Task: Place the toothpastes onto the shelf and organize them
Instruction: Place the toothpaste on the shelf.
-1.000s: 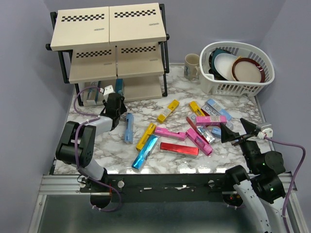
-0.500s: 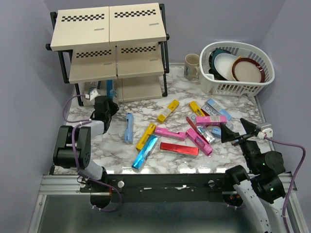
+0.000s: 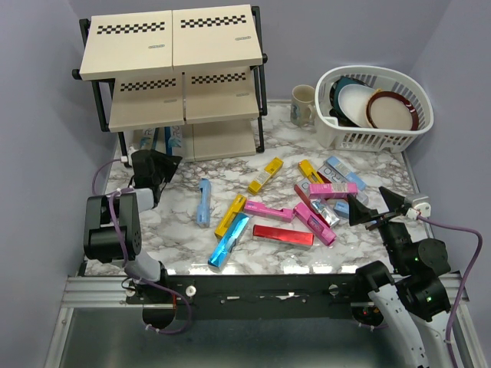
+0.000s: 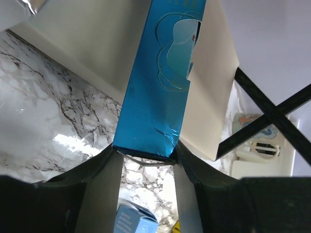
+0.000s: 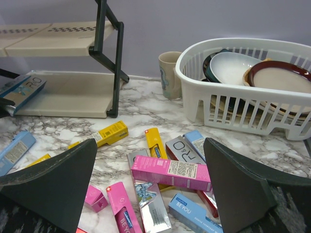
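Note:
My left gripper (image 3: 165, 159) is by the shelf's left front and is shut on the near end of a metallic teal-blue toothpaste (image 4: 160, 77). That carton reaches up and away toward the beige bottom board (image 4: 214, 97) of the shelf (image 3: 173, 46). A silver carton (image 5: 22, 92) lies on the bottom tier. Several toothpastes lie loose on the marble: light blue (image 3: 203, 202), yellow (image 3: 265, 175), teal (image 3: 229, 240), red (image 3: 282, 234) and pink (image 3: 332, 188). My right gripper (image 3: 376, 208) hangs open at the right of the pile, in front and to the right of the pink carton (image 5: 170, 172).
A white dish basket (image 3: 376, 134) with plates stands at the back right, with a mug (image 3: 303, 103) beside it. The shelf's black frame leg (image 5: 111, 58) stands at the front of the bottom tier. Purple walls close in on the left and right.
My left gripper has swung left along the shelf front, carrying the teal-blue carton with it, and its jaws have narrowed. The right arm has not moved.

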Available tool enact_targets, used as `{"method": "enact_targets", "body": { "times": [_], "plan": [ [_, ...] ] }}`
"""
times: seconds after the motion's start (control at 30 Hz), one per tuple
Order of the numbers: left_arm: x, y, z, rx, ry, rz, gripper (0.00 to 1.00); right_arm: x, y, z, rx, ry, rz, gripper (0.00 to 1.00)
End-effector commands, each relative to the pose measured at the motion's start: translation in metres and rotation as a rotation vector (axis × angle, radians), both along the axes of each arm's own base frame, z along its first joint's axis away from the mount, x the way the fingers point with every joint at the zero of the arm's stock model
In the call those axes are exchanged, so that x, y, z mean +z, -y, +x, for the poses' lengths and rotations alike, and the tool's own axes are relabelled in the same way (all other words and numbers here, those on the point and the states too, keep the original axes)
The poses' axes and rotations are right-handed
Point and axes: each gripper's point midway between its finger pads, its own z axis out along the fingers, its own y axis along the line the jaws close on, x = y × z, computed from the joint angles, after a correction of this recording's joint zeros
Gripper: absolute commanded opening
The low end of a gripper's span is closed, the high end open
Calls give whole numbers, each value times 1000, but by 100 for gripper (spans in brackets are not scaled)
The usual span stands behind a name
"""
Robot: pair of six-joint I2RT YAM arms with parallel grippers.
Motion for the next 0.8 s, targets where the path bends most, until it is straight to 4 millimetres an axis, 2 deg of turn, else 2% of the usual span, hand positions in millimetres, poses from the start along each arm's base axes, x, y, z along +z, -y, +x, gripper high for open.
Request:
{"method": "enact_targets", "body": {
  "times": [0.0, 0.13, 0.53, 0.77],
  "plan": [
    [23, -9, 15, 21, 47, -83, 51, 44, 19, -59, 21, 271, 101, 100],
    [17, -18, 18, 43, 14, -96, 51, 44, 19, -59, 21, 271, 101, 100],
    [-4, -31, 12, 75, -33, -187, 64, 43, 18, -58, 21, 268, 100, 100],
    [0, -36, 9, 77, -22, -190, 74, 43, 18, -59, 23, 268, 100, 100]
  ]
}}
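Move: The left gripper still holds the near end of the blue toothpaste box on the bottom shelf. Its spot, beside the first box, has its middle about 4 cm left and 8 cm ahead, slightly below. The first box lies some 9 cm left and 8 cm ahead. On the table, the light-blue box is roughly 13 cm back and 11 cm right. From the idle right hand, the spot is about 32 cm ahead, 60 cm left and 22 cm below. Bring the left gripper about 3.5 cm to the left, carrying the blue box towards the first box already on the bottom shelf. Ease it slightly forward and up about 1 cm, then sink about 1.5 cm, rolling the hand's left side down some 10 degrees while the fingers open off the box end. ##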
